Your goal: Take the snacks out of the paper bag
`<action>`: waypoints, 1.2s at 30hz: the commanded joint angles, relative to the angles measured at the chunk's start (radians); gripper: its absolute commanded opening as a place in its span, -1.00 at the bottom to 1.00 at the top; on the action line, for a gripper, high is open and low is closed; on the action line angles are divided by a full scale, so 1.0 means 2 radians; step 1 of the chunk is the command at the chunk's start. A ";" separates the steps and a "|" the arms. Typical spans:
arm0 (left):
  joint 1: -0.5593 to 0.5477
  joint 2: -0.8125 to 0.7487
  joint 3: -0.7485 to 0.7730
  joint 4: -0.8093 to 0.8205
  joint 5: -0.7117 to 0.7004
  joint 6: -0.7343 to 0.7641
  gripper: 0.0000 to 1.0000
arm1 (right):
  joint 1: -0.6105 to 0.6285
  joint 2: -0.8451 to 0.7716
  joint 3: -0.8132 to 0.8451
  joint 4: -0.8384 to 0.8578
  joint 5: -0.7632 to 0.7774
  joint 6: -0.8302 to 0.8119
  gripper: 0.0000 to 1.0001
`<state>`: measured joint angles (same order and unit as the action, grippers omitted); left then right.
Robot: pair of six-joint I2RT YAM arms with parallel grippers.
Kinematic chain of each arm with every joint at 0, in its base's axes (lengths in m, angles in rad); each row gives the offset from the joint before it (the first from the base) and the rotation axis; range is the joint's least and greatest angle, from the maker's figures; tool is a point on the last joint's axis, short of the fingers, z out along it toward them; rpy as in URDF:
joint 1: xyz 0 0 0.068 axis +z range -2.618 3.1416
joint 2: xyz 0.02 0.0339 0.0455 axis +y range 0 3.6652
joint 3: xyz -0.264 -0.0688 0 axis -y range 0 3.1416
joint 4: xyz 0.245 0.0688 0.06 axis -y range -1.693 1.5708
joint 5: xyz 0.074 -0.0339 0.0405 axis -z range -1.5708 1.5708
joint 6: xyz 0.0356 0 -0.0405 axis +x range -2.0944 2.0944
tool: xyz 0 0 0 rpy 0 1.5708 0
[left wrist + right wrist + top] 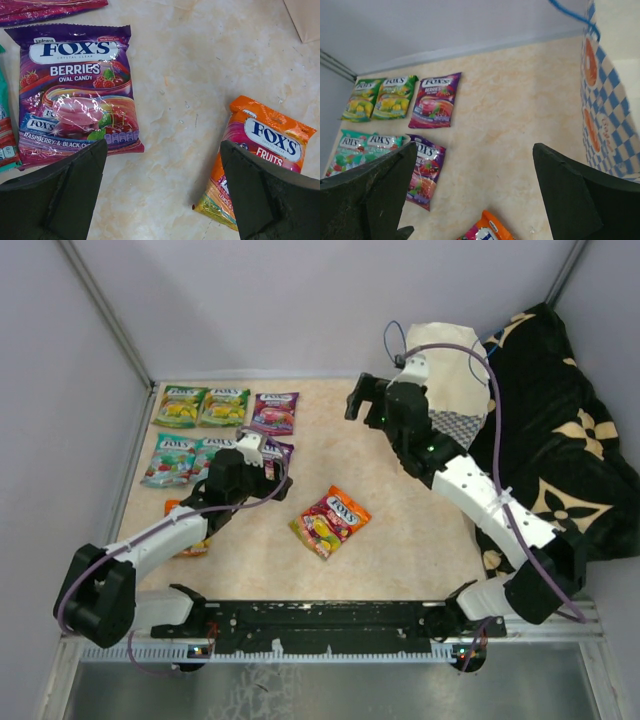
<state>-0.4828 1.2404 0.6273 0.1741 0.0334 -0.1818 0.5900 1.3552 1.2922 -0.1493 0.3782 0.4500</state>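
Several FOX'S snacks lie flat on the table: two green-yellow point(201, 407), a purple one point(274, 412) and two teal point(172, 458) at the far left. Mid-table lies an orange-red pouch point(330, 521). My left gripper point(268, 468) hovers open and holds nothing, between a purple berries pouch point(75, 90) and the orange-red pouch point(265, 145). The paper bag point(450, 365) stands at the back right, with its checkered band point(602, 110) showing. My right gripper point(365, 400) is open and holds nothing, just left of the bag. The bag's inside is hidden.
A black cloth with tan flowers point(560, 410) is heaped along the right side behind the bag. Another orange pouch point(190, 545) lies partly under my left arm. Grey walls close in the left, back and right.
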 commanded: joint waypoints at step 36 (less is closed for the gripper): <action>-0.081 0.090 -0.003 0.025 0.025 -0.034 0.57 | 0.099 -0.069 -0.348 0.028 -0.148 0.167 0.22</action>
<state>-0.6308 1.3956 0.5922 0.2031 0.1055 -0.2398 0.8734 1.2789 0.6537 -0.1059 0.1467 0.7303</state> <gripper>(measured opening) 0.787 0.620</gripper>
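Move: The Fruits candy packet lies about 17 cm back and 9 cm left of the right hand, some 31 cm below it. From the left hand it is roughly 8 cm back, 12 cm to the right and 11 cm below. The Berries packet is about 7 cm ahead and 2 cm left of the left hand, with the green packet some 6 cm ahead and 12 cm left. The paper bag stands about 13 cm right and 3 cm ahead of the right hand. Down onto the space just over the Fruits packet comes the right hand, swinging left first, then dropping about 25 cm while drawing back, its fingers tipping some 30 degrees downward, turning counter-clockwise and closing by about a third. The left hand eases down, right and back towards the same packet, its fingers narrowing slightly; no contact shows. ##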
